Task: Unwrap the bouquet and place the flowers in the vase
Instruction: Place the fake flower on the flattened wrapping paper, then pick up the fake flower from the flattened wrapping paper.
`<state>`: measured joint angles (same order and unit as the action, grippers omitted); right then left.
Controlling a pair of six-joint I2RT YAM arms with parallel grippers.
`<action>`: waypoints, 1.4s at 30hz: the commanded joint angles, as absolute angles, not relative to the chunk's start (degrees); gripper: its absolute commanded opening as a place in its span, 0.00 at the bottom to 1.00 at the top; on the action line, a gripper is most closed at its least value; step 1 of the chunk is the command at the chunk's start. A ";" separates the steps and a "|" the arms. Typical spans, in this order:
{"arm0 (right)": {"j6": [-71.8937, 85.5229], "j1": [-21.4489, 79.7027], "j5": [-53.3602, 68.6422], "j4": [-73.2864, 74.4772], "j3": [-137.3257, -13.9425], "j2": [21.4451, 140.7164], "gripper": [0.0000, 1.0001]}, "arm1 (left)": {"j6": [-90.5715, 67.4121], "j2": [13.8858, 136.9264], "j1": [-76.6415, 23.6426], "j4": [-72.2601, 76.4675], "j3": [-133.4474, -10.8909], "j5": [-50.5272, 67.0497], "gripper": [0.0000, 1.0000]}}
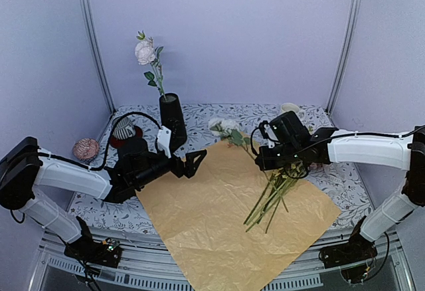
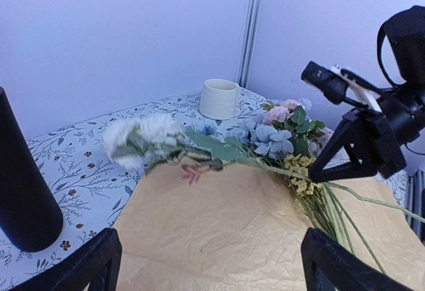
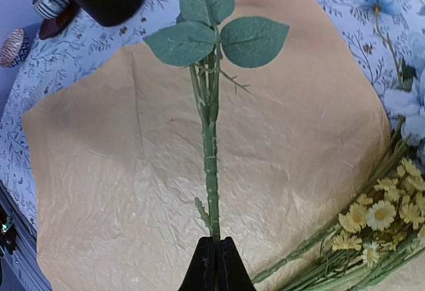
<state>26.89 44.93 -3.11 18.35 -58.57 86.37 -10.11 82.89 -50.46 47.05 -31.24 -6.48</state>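
The bouquet's tan paper (image 1: 219,224) lies spread flat on the table. The loose flowers (image 1: 273,194) rest on its right side, showing pink and pale blue blooms (image 2: 277,128) and yellow ones (image 3: 373,216). My right gripper (image 3: 216,243) is shut on the green stem (image 3: 210,151) of a white rose (image 1: 222,126), held level just above the paper with its leaves (image 3: 214,35) toward the vase. The black vase (image 1: 171,113) stands at the back left with one white rose (image 1: 145,52) in it. My left gripper (image 2: 212,271) hovers open over the paper's left edge, its fingers (image 2: 93,264) holding nothing.
A white mug (image 2: 219,98) stands at the back right. A striped object on a red base (image 1: 123,130) and a pinkish ball (image 1: 85,149) sit left of the vase. Metal frame posts (image 1: 93,38) rise at the back corners. The paper overhangs the near table edge.
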 commanded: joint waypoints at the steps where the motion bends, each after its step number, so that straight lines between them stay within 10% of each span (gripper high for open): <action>1: 30.32 44.78 -2.99 21.72 -54.41 84.95 0.04 | -10.11 82.81 -51.16 46.49 -32.27 -5.75 0.96; 20: 31.99 45.68 2.26 20.93 -45.87 80.73 0.30 | -9.68 82.89 -51.28 46.32 -32.43 -5.41 0.96; 42: 34.17 47.26 1.29 29.77 -45.60 74.86 0.30 | -9.49 83.43 -51.28 46.32 -32.70 -5.36 0.96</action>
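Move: The fake flower, gripped by its stem with its heads reaching forward and left, goes to the flattened wrapping paper, whose middle lies about 15 cm back, 8 cm to the right hand's left and 8 cm below. The loose stems on that paper lie roughly 11 cm back and 3 cm right of this hand; the yellow daisies some 9 cm right and 2 cm ahead. From the idle left hand the paper's middle is about 12 cm back, 14 cm right, 14 cm below. The flower's stem, still pinched at first, is lowered by the right hand about 7 cm while carried back and slightly right, down onto the paper over the loose stems, fingers tipping some 10 degrees more downward. The fingers then part about a quarter and let go of the stem; the hand keeps backing off another 4 cm along it and rises a couple of centimetres. ##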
